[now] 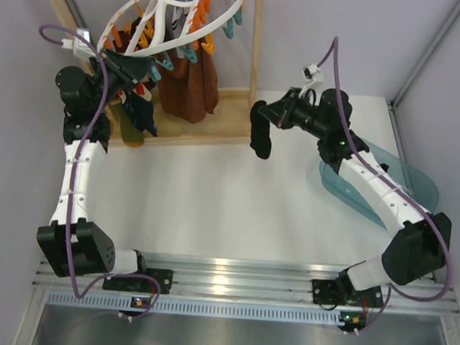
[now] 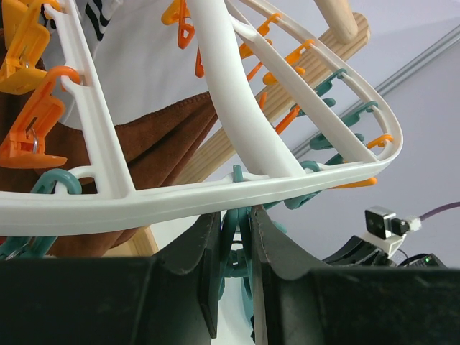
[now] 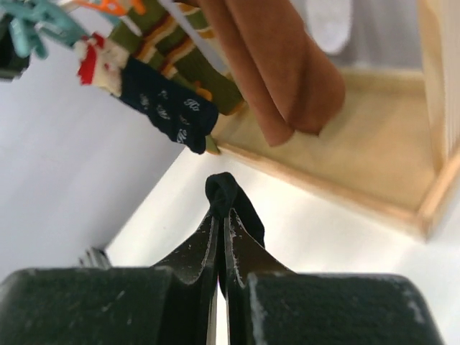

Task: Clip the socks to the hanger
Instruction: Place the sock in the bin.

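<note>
The round white hanger [image 1: 158,13] with orange and teal clips hangs from the wooden frame at top left; its rim also shows in the left wrist view [image 2: 215,190]. My left gripper [image 1: 146,70] is just under that rim, shut on a teal clip [image 2: 236,237] and squeezing it. My right gripper [image 1: 267,116] is shut on a black sock [image 1: 260,135] and holds it in the air to the right of the hanger, above the table. The sock bunches at the fingertips in the right wrist view [image 3: 226,194].
Rust-brown cloths [image 1: 190,83] and patterned striped socks [image 3: 162,100] hang from the hanger over the wooden frame's base [image 1: 226,121]. A clear blue bin [image 1: 387,187] lies at the right under my right arm.
</note>
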You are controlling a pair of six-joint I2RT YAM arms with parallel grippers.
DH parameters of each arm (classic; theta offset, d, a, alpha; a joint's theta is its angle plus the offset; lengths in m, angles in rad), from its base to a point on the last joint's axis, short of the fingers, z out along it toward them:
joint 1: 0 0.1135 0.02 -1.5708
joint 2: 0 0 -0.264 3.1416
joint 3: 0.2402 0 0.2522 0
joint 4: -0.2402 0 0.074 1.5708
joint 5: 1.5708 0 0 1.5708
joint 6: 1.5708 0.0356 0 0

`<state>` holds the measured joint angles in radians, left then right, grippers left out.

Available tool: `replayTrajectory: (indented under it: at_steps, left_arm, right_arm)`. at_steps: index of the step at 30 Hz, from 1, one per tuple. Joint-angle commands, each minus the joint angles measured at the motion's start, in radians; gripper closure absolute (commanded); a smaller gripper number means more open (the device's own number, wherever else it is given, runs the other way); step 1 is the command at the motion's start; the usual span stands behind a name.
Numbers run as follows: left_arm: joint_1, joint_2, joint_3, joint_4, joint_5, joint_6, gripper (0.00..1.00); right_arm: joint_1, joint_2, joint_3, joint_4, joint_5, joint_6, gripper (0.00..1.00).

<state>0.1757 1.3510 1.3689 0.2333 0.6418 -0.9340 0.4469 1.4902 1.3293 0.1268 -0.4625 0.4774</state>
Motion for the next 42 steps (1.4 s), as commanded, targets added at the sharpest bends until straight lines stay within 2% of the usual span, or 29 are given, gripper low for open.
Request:
replayTrajectory:
  at_steps: [1, 3, 5, 10, 12, 15, 17, 20, 28, 31, 32, 33, 34, 35, 39, 42]
  left_arm:
    - [0.005, -0.010, -0.001, 0.031, 0.071, -0.009, 1.00]
    - [0.005, -0.018, -0.005, 0.031, 0.070, -0.006, 1.00]
    - [0.007, -0.024, -0.011, 0.028, 0.068, -0.003, 1.00]
    - [0.007, -0.024, -0.019, 0.028, 0.070, -0.014, 1.00]
    - [0.008, -0.021, -0.019, 0.029, 0.071, -0.014, 1.00]
    - [0.007, -0.015, -0.021, 0.032, 0.070, -0.015, 1.00]
    - [0.007, -0.010, -0.025, 0.038, 0.068, -0.022, 1.00]
    - [0.007, -0.007, -0.033, 0.049, 0.068, -0.025, 1.00]
    - [0.011, -0.001, -0.033, 0.046, 0.073, -0.009, 1.00]
    - [0.013, 0.003, -0.033, 0.044, 0.073, -0.009, 1.00]
    - [0.016, 0.004, -0.033, 0.044, 0.073, -0.011, 1.00]
    - [0.018, 0.004, -0.034, 0.044, 0.073, -0.011, 1.00]
    - [0.019, 0.004, -0.034, 0.044, 0.075, -0.009, 1.00]
    - [0.022, 0.002, -0.034, 0.044, 0.076, -0.009, 1.00]
    - [0.031, 0.004, -0.031, 0.044, 0.082, -0.014, 1.00]
    - [0.030, 0.004, -0.030, 0.046, 0.082, -0.019, 1.00]
  right_arm:
    - [-0.022, -0.119, -0.039, -0.130, 0.186, 0.231, 1.00]
    - [-0.059, -0.157, -0.080, -0.260, 0.303, 0.315, 1.00]
    - [-0.102, -0.208, -0.123, -0.350, 0.352, 0.366, 1.00]
    - [-0.350, -0.306, -0.215, -0.470, 0.392, 0.371, 1.00]
    - [-0.481, -0.318, -0.239, -0.560, 0.398, 0.371, 1.00]
    - [-0.604, -0.318, -0.280, -0.633, 0.374, 0.350, 1.00]
    - [-0.640, -0.334, -0.349, -0.593, 0.371, 0.317, 1.00]
    - [-0.675, -0.341, -0.419, -0.443, 0.349, 0.313, 1.00]
    - [-0.692, -0.159, -0.329, -0.240, 0.292, 0.397, 1.00]
    - [-0.728, -0.133, -0.373, -0.216, 0.266, 0.380, 1.00]
    - [-0.737, -0.128, -0.415, -0.219, 0.266, 0.318, 0.98]
    - [-0.755, -0.127, -0.439, -0.220, 0.272, 0.282, 0.89]
    - [-0.766, -0.122, -0.499, -0.211, 0.274, 0.214, 0.52]
    - [-0.780, -0.117, -0.527, -0.201, 0.274, 0.172, 0.32]
    - [-0.875, -0.103, -0.601, -0.231, 0.260, -0.009, 0.16]
    - [-0.933, -0.137, -0.590, -0.254, 0.139, -0.185, 0.14]
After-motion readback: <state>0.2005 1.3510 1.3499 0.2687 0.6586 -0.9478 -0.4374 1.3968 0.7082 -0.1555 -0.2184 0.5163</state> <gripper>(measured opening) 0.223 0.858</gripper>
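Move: My right hand, holding a black sock, has the bin about 37 cm to its right, 3 cm back and some 33 cm below. In the bin another black sock lies about 3 cm farther out than the bin's middle and 2 cm left of it. The wooden frame's near right corner is 7 cm ahead of my right hand, 4 cm left and 33 cm down. From my left hand the bin lies roughly 64 cm right, 6 cm back and 44 cm below. I swing my right hand quickly away from the wooden frame towards the bin, nearly 40 cm to the right in all and sinking about 30 cm, while the wrist turns clockwise some 60 degrees and tips down onto the bin. Once over the bin I open the fingers wide, letting go of the black sock, and carry on down and a little back. ##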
